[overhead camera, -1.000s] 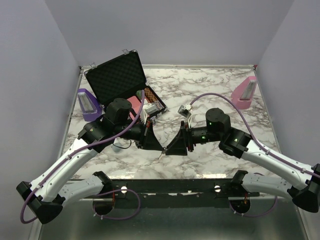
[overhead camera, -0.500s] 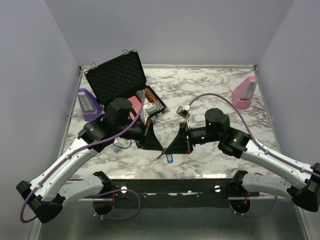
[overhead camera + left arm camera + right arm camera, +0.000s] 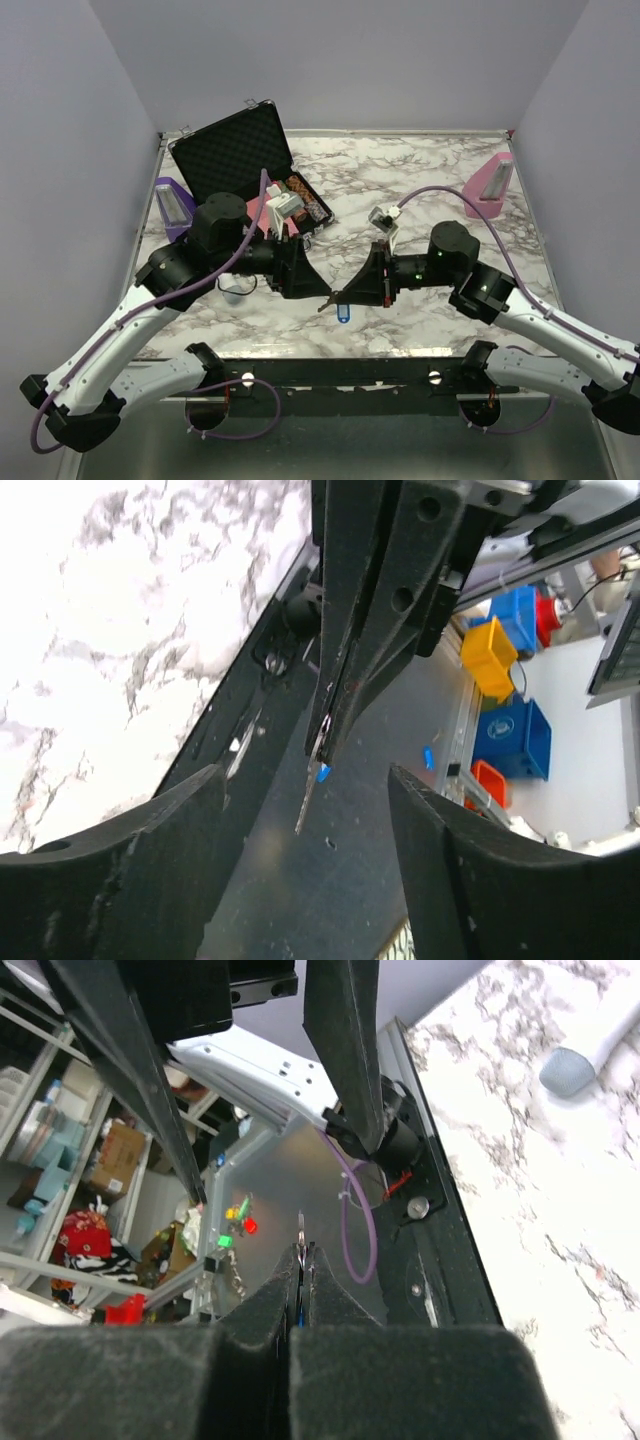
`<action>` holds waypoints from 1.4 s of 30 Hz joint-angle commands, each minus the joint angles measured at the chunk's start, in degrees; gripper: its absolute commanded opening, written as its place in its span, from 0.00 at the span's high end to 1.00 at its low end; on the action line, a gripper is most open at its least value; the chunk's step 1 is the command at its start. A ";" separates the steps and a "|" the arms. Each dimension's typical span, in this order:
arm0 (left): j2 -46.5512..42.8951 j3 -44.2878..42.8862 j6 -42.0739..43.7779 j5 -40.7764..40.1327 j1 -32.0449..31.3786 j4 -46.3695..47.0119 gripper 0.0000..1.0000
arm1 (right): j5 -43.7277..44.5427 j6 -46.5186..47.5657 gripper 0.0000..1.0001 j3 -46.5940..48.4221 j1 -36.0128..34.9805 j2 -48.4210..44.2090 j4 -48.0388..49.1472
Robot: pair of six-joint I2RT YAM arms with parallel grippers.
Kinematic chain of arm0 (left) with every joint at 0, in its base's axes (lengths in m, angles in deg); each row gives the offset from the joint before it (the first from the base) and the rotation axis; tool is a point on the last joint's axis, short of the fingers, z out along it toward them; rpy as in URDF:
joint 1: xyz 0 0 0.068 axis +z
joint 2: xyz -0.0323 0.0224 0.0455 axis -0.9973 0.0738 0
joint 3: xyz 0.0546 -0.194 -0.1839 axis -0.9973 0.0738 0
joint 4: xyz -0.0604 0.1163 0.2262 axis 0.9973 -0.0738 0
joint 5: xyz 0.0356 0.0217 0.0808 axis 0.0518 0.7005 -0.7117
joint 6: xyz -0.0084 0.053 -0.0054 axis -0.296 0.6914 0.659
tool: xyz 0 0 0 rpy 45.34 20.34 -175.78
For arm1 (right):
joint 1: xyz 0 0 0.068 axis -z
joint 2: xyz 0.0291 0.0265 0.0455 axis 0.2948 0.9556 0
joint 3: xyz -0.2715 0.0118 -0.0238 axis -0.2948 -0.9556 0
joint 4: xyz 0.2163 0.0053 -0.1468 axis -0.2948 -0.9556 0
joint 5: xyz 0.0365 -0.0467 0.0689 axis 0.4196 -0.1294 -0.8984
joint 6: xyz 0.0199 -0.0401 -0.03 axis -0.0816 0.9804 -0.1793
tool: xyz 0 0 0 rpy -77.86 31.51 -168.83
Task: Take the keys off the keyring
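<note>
My right gripper [image 3: 340, 297] is shut on the thin silver key [image 3: 323, 305], a little above the marble table near its front edge. The blue tag of the keyring [image 3: 343, 314] hangs just under the fingertips. In the right wrist view the gripper [image 3: 300, 1252] is closed, with the key's tip [image 3: 301, 1226] poking out and a blue sliver between the fingers. My left gripper [image 3: 316, 289] faces it from the left. In the left wrist view the left gripper [image 3: 305, 780] is open, with the key [image 3: 306, 798] and the tag [image 3: 323, 772] between its spread fingers, touching neither.
An open black case [image 3: 235, 150] holding poker chips lies at the back left. A purple stand [image 3: 174, 208] is at the left edge and a pink stand [image 3: 489, 186] at the back right. The table's dark front rail [image 3: 330, 370] runs just below the grippers.
The blue tag has come into view, hanging under the right gripper's tips. The right arm has shifted slightly right and the left wrist has drawn back to the left.
</note>
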 commanded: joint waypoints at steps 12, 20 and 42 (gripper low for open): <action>-7.66 2.38 -10.56 -0.57 -1.59 17.51 0.39 | -4.21 -7.06 0.99 4.68 -0.07 -1.62 9.14; -5.64 1.67 -10.47 -5.13 -6.07 18.12 0.49 | -5.01 -7.50 0.99 6.79 -0.07 -0.73 8.70; -4.67 0.18 -12.40 -10.50 -9.77 19.53 0.96 | -6.15 -6.97 0.99 8.55 -0.07 -1.00 7.73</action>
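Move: The key sticks out of the right hand's shut fingers, about 3 cm left of that hand and level with it. From the open left hand, the key lies some 3 cm to the right, 1 cm back and 2 cm below. The blue tag hangs about 4 cm below the key and 2 cm to the right of it. The chip case stands some 28 cm ahead of the left hand, 17 cm to its left, well below. Both hands rise about 7 cm; the left then eases right, closing on the key while the right keeps hold. ##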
